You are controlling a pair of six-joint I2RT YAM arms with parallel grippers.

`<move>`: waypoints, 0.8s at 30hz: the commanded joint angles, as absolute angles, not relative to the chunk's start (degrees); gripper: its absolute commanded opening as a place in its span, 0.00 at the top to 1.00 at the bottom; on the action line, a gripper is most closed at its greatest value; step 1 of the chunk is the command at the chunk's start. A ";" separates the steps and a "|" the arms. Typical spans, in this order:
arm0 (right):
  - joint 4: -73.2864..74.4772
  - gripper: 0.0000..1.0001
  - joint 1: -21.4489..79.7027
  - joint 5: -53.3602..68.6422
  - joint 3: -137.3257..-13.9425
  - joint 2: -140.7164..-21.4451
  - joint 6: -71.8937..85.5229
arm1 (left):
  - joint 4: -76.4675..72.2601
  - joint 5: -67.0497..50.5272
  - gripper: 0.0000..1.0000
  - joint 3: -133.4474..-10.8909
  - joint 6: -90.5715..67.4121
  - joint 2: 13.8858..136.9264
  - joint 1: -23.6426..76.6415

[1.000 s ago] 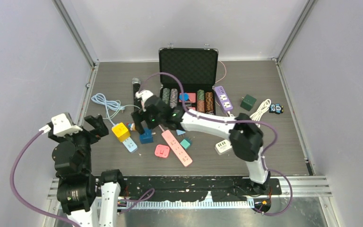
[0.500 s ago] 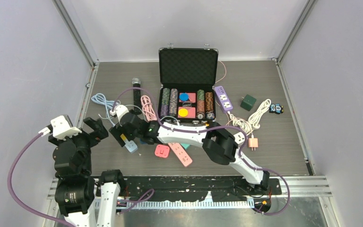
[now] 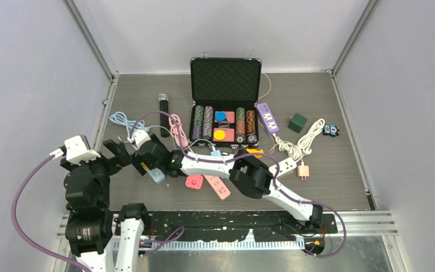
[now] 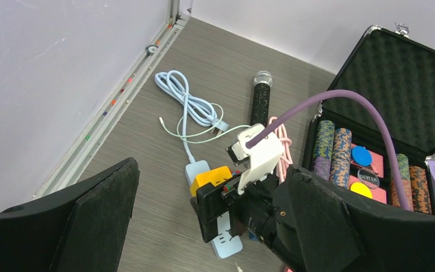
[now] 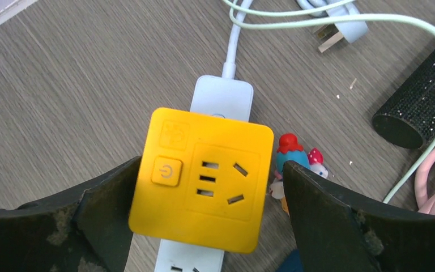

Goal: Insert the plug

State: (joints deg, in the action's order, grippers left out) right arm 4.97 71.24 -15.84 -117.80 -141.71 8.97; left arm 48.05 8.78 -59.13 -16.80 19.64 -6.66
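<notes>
The plug is a yellow cube adapter [image 5: 204, 178] with a power button and socket holes on its top face. It sits on the end of a light blue power strip [image 5: 222, 96] on the table's left side. My right gripper [image 5: 210, 170] is open and straddles the cube; its left finger is at the cube's edge and its right finger stands apart. From above, the right gripper [image 3: 147, 161] hides most of the cube. My left gripper [image 3: 113, 157] is open and empty just left of it, looking down on the cube [image 4: 210, 177] and strip [image 4: 226, 238].
A small toy figure [image 5: 294, 158] lies right beside the cube, with a black microphone [image 3: 163, 113] and cables [image 3: 122, 120] behind. An open chip case [image 3: 225, 79], a pink strip [image 3: 218, 187], a purple strip [image 3: 267, 117] and a green cube [image 3: 298, 122] lie further right.
My right arm has swung left from the middle of the table to the yellow cube and now has its open jaws around it. The left arm has barely moved.
</notes>
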 commanded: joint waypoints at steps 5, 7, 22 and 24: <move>4.21 0.26 74.53 -23.65 -124.52 -144.74 6.89 | 46.06 8.70 0.00 -60.37 -14.08 20.48 -5.89; 4.84 0.35 74.69 -24.08 -124.61 -145.09 6.89 | 46.07 9.11 0.00 -60.30 -13.90 20.49 -5.73; 14.36 0.95 74.26 -23.79 -124.76 -148.31 5.38 | 46.36 10.00 0.00 -60.81 -13.14 20.39 -5.27; 14.70 0.95 74.27 -23.19 -123.29 -148.33 4.83 | 46.25 10.09 0.00 -60.86 -13.04 20.39 -5.27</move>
State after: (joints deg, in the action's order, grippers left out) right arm 7.53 74.19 -23.49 -124.29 -145.91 7.18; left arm 47.99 9.45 -59.13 -14.26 19.64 -5.48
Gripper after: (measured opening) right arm 0.690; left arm 0.994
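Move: The yellow plug already sits between my right hand's open fingers, its middle about 1 cm to the left, 1 cm back and 1 cm below. Under it is the light-blue strip, its middle 3 cm back and 5 cm down. The ice-cream toy is 2 cm ahead and 4 cm right, the blue plug 9 cm right and 1 cm back, both low on the table. From my left hand the yellow plug lies some 11 cm ahead, 2 cm left and 26 cm down. I close my right fingers onto the two sides of the yellow plug and pinch it over the light-blue strip. While closing, my right hand eases about 1.5 cm left and slightly back around the plug, its wrist turning some 5 degrees, then stays there, keeping the squeeze. ##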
